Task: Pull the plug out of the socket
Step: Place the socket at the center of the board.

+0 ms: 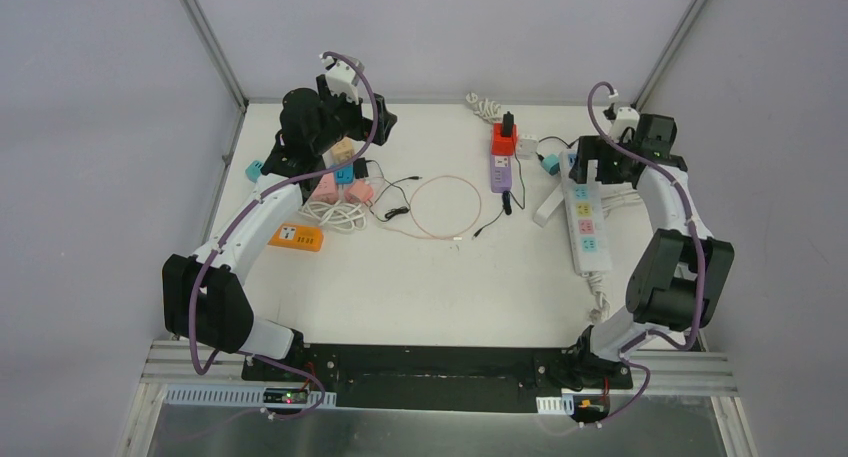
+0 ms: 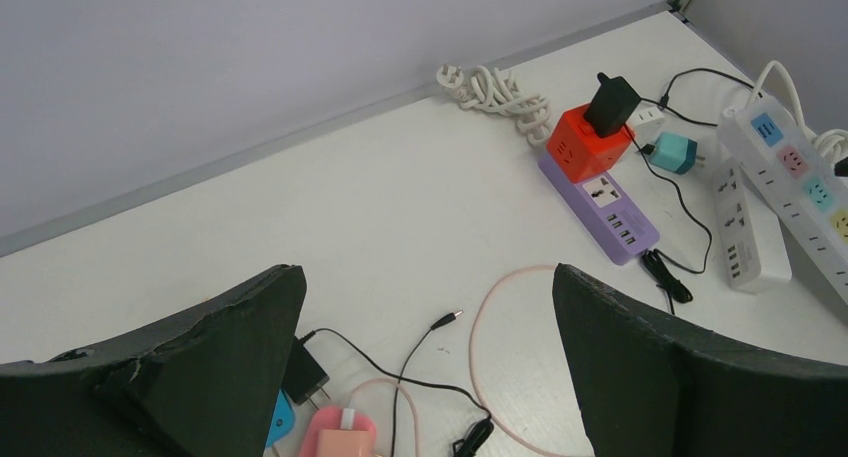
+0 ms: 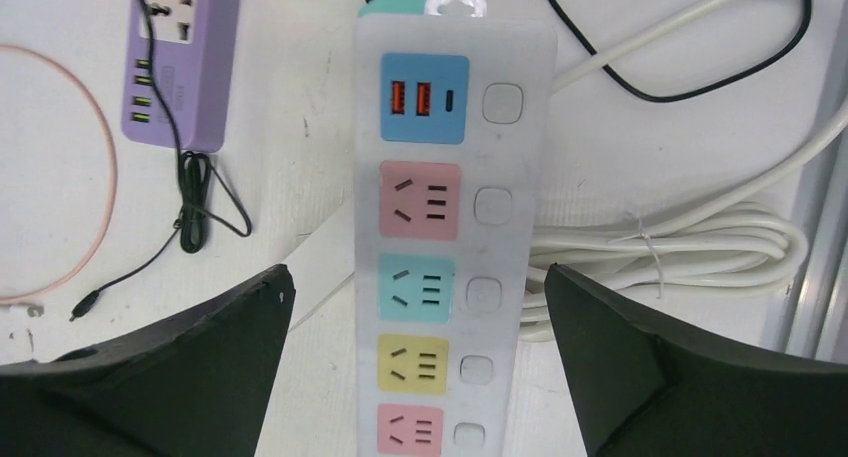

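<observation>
A black plug point(image 1: 508, 125) point(image 2: 612, 104) stands in a red cube socket point(image 1: 503, 141) point(image 2: 586, 145), which sits on the far end of a purple power strip point(image 1: 500, 173) point(image 2: 602, 207) point(image 3: 180, 57). My left gripper point(image 1: 352, 147) point(image 2: 430, 362) hovers open over a heap of adapters at the far left, well left of the plug, with nothing between its fingers. My right gripper point(image 1: 587, 172) point(image 3: 420, 372) is open too. It hovers above a white power strip with coloured sockets point(image 1: 586, 222) point(image 3: 445, 227), right of the purple strip, and holds nothing.
Pink adapters point(image 1: 325, 187), a black adapter point(image 2: 305, 372) and thin black leads lie under the left gripper. A pink cable loop point(image 1: 440, 207), an orange socket point(image 1: 296, 237), a teal adapter point(image 2: 676, 152), a small white strip point(image 2: 738, 232) and white cable coils point(image 3: 700, 247) point(image 2: 495, 89) lie around.
</observation>
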Robot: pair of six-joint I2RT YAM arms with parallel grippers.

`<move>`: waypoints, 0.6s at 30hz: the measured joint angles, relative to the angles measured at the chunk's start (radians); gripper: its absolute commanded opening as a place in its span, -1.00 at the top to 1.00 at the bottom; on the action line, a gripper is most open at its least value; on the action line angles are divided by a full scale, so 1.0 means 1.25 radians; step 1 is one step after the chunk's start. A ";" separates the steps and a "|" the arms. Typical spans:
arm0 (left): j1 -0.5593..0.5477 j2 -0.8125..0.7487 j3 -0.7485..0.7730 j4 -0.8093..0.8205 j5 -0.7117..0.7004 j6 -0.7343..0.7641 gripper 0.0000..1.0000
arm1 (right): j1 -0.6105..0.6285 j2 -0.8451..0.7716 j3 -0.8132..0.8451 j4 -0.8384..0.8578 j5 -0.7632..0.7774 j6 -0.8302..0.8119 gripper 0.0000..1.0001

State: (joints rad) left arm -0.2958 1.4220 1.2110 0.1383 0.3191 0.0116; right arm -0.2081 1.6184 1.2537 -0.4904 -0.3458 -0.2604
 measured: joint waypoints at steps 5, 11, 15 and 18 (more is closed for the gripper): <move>0.000 0.000 0.000 0.004 0.009 0.000 -0.98 | 0.000 -0.068 0.000 -0.012 -0.052 -0.024 -0.99; 0.001 0.015 0.000 0.038 0.025 -0.034 -0.98 | 0.000 -0.089 0.000 -0.044 -0.204 -0.028 -0.99; 0.012 0.036 -0.014 0.100 0.034 -0.082 -0.98 | 0.005 -0.083 -0.002 -0.049 -0.277 -0.014 -1.00; 0.025 0.051 -0.026 0.133 0.049 -0.117 -0.98 | 0.020 -0.083 -0.007 -0.045 -0.293 -0.005 -1.00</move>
State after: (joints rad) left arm -0.2646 1.4857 1.1782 0.3046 0.3809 -0.1345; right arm -0.1825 1.5143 1.2449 -0.5472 -0.7120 -0.2668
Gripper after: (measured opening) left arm 0.991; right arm 0.996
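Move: The purple strip with the red block on it lies about 9 cm ahead and 18 cm to the left of the right hand, some 11 cm lower. The long white strip's middle is about 5 cm back, straight under the hand's line; the small white strip lies 7 cm left and about level, the teal adapter 12 cm ahead and 6 cm left. From the left hand, the purple strip is roughly 8 cm ahead, 28 cm right and 30 cm below. With no contact made, the wide-open right hand heads left from above the long white strip towards the purple strip's side, rising about 5 cm early on, then sweeping some 7 cm left over the small white strip and drifting slightly back. Its wrist turns counter-clockwise about 15 degrees while its left side tips up as much. The open left hand only starts easing forward, rolling slightly left side down. ##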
